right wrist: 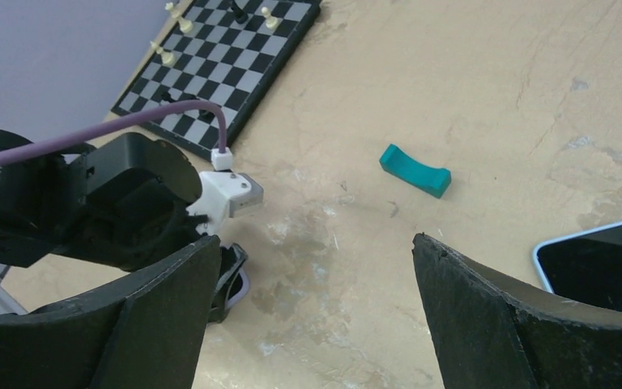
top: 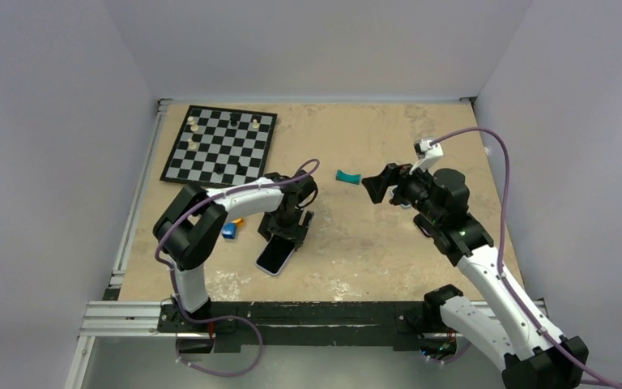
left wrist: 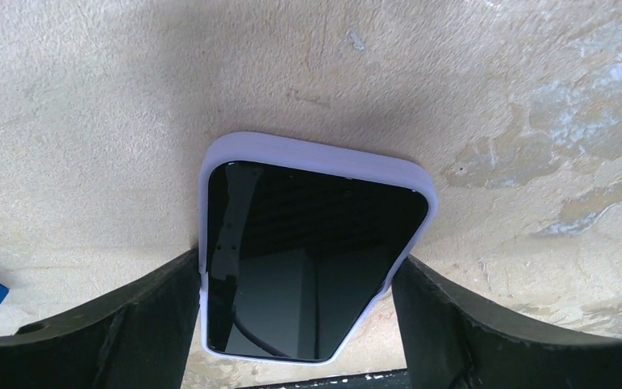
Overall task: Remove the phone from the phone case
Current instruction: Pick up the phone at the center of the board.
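The phone (left wrist: 308, 251) has a dark screen and sits in a lilac phone case (left wrist: 316, 154). It lies near the table's front edge (top: 275, 258). My left gripper (left wrist: 296, 259) straddles it from above (top: 285, 235), with one black finger (left wrist: 162, 316) against the case's one long side and the other pressed to the opposite side. My right gripper (right wrist: 314, 239) hangs open over bare table at mid-right (top: 370, 188), holding nothing. In the right wrist view one end of the lilac case (right wrist: 241, 284) peeks out below the left arm.
A chessboard (top: 220, 146) with a few pieces lies at the back left. A teal block (top: 347, 177) rests on the table between the arms. A blue and orange object (top: 231, 228) sits left of the phone. A second pale-rimmed dark screen (right wrist: 607, 259) shows at the right wrist view's edge.
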`<state>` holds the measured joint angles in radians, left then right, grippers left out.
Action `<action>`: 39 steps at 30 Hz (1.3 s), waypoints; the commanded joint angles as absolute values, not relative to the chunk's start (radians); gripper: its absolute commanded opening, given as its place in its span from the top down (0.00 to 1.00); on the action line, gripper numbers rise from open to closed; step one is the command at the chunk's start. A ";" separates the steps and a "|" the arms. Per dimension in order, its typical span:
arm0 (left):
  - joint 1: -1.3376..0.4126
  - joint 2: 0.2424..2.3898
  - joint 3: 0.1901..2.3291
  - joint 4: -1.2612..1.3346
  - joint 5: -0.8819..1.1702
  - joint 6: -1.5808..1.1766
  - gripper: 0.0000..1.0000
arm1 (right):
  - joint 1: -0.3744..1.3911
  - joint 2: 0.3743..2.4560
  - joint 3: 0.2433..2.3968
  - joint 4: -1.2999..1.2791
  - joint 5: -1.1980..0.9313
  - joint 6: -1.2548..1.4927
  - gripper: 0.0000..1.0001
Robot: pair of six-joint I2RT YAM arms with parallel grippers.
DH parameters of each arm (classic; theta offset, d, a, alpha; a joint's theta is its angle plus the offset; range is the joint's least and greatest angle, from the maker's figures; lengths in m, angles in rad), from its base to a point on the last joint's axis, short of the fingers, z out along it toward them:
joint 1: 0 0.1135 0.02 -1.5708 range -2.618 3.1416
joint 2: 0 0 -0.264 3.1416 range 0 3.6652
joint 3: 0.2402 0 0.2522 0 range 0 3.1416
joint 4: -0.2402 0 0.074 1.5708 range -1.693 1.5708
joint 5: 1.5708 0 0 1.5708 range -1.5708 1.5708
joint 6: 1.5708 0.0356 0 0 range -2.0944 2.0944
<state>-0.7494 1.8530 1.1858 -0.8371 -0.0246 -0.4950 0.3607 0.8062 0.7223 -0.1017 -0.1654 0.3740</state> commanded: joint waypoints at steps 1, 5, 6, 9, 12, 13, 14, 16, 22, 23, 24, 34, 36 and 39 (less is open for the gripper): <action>-0.764 1.938 1.141 -0.670 0.130 -0.535 0.34 | 0.360 0.856 0.732 -0.144 -0.131 0.323 0.08; -0.764 1.904 1.102 -0.607 0.112 -0.537 0.64 | 0.360 0.922 0.744 -0.231 -0.107 0.347 0.07; -0.764 1.886 1.095 -0.598 0.095 -0.535 0.73 | 0.360 0.937 0.743 -0.239 -0.126 0.361 0.06; -0.764 1.801 1.059 -0.582 0.011 -0.535 0.94 | 0.359 0.975 0.716 -0.225 -0.195 0.384 0.04; -0.765 1.710 1.012 -0.568 -0.062 -0.547 1.00 | 0.361 0.993 0.670 -0.185 -0.209 0.385 0.05; -0.764 1.676 0.992 -0.559 -0.080 -0.556 1.00 | 0.361 1.002 0.654 -0.160 -0.230 0.388 0.05; -0.763 1.633 0.969 -0.544 -0.096 -0.571 1.00 | 0.363 1.012 0.640 -0.132 -0.266 0.391 0.06; -0.763 1.549 0.921 -0.509 -0.115 -0.605 1.00 | 0.376 1.035 0.613 -0.063 -0.303 0.403 0.08; -0.761 1.348 0.848 -0.459 -0.174 -0.764 1.00 | 0.569 1.139 0.545 0.206 -0.339 0.485 0.09; -0.761 1.321 0.839 -0.450 -0.180 -0.778 1.00 | 0.595 1.151 0.532 0.267 -0.353 0.515 0.09; -0.761 1.293 0.830 -0.452 -0.189 -0.802 1.00 | 0.622 1.172 0.513 0.327 -0.365 0.540 0.09; -0.761 1.131 0.761 -0.436 -0.234 -0.906 1.00 | 0.810 1.322 0.402 0.744 -0.300 0.606 0.11; -0.761 1.126 0.751 -0.421 -0.222 -0.905 1.00 | 0.812 1.373 0.383 0.843 -0.299 0.639 0.11; -0.761 1.107 0.721 -0.382 -0.206 -0.910 1.00 | 0.821 1.460 0.403 0.962 -0.296 0.648 0.10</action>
<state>-0.7605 1.1507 0.7429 -0.4805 -0.2058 -0.8753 0.8108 1.3796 0.3981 0.6823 -0.3290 0.6132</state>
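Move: The phone in its lilac case is already gripped by the left hand, its middle about 2 cm back and 1 cm left of that hand. The blue block stands some 16 cm left and 1 cm ahead, the yellow ring about 15 cm left and 5 cm ahead. From the right hand the phone lies roughly 27 cm left, 9 cm back and 25 cm below; the teal block is about 10 cm ahead, 9 cm left, equally low. Left hand lifts and tilts its phone about 9 cm; right hand, open, sweeps left, down and back nearer. ##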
